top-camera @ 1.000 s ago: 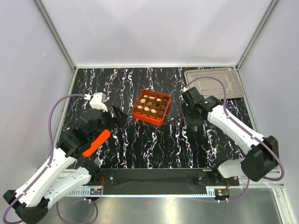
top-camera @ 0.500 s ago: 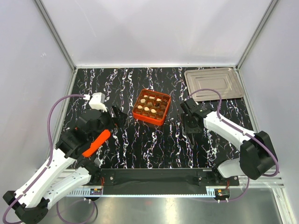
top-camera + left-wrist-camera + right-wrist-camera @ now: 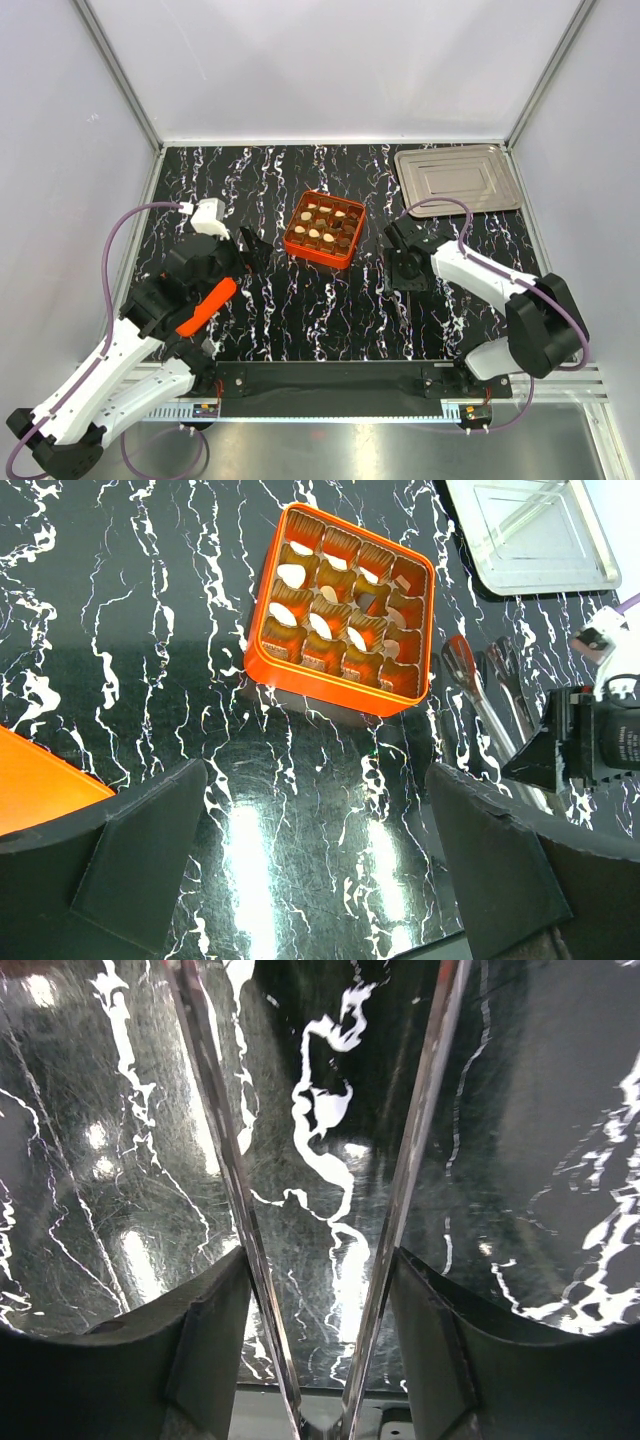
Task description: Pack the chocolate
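Observation:
The chocolate (image 3: pixel 317 233) sits as cream and dark pieces in the cells of the orange grid box (image 3: pixel 322 258) at mid table; the left wrist view also shows the chocolate (image 3: pixel 291 576) in the box (image 3: pixel 340 690). My right gripper (image 3: pixel 405 272) is low over the table to the right of the box, its fingers (image 3: pixel 200 1340) closed on the two spread arms of metal tongs (image 3: pixel 225 1140). The tongs (image 3: pixel 478 695) point away from the gripper. My left gripper (image 3: pixel 250 250) stands open and holds nothing, left of the box.
A silver metal tray (image 3: pixel 458 178) lies at the back right corner. An orange part (image 3: pixel 205 305) lies on the table beside the left arm. Grey walls close in the black marbled table (image 3: pixel 300 310) on three sides.
The right arm drew back toward the near edge and sank lower. Its jaws widened and the tongs' arms spread with them. The left arm stayed still.

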Tool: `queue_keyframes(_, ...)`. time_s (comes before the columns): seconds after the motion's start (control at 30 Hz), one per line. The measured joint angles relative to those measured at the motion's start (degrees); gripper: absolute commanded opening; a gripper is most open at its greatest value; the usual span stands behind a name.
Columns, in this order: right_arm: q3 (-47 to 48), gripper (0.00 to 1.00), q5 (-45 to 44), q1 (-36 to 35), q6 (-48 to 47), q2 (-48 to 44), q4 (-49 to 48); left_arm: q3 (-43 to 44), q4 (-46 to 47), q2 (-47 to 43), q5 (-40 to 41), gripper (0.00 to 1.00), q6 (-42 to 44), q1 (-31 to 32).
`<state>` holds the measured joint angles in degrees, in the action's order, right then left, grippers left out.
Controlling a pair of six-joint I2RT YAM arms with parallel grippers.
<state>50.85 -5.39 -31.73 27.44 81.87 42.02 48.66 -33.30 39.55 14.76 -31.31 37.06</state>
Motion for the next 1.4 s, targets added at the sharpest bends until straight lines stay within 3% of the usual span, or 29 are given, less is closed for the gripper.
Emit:
queue_keyframes(0.53, -0.63, 0.77, 0.48, 0.0, 1.38, 4.57, -0.68, 0.07, 0.31, 0.35, -0.17, 0.99, 0.85, 0.0)
queue_keyframes(0.9, 0.37, 0.99, -1.31, 0.0, 1.9, 4.76, 2.08, 0.2, -0.13, -0.83, -0.09, 0.99, 1.09, 0.0)
queue_keyframes(1.03, 4.48, 1.0, -2.71, 0.0, 2.05, 1.55, 6.56, 1.4, -0.94, 0.2, 0.61, 0.99, 0.83, 0.0)
queue_keyframes(1.23, 16.9, 1.0, -3.5, 0.0, 2.38, -4.87, 9.75, 11.28, -5.03, 12.15, 3.39, 0.99, -0.94, -0.94)
queue_keyframes(1.4, 19.69, 1.0, -1.05, 0.0, 1.66, -9.64, 7.63, 14.64, -8.59, 21.73, 3.39, 0.96, -5.53, -7.41)
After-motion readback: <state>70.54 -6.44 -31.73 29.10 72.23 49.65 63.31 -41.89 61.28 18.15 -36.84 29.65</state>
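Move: The right hand still grips the tongs, and the bare patch of marble they are headed for is right beneath it, some 4 cm down. From this hand the orange chocolate box lies about 12 cm ahead and 15 cm left, the empty tray about 25 cm ahead and 12 cm right. The left hand, empty and high up, has the orange lid about 15 cm left, 3 cm back and 23 cm below, and the box 12 cm ahead, 10 cm right. The right hand sinks about 2.5 cm towards the marble below and spreads its fingers wide to let go of the tongs, then lifts quickly some 17 cm, easing forward and a little left as the wrist tips up. Near the end the open left hand sets off forward about 6 cm, dipping slightly while turning counter-clockwise and tipping down. ##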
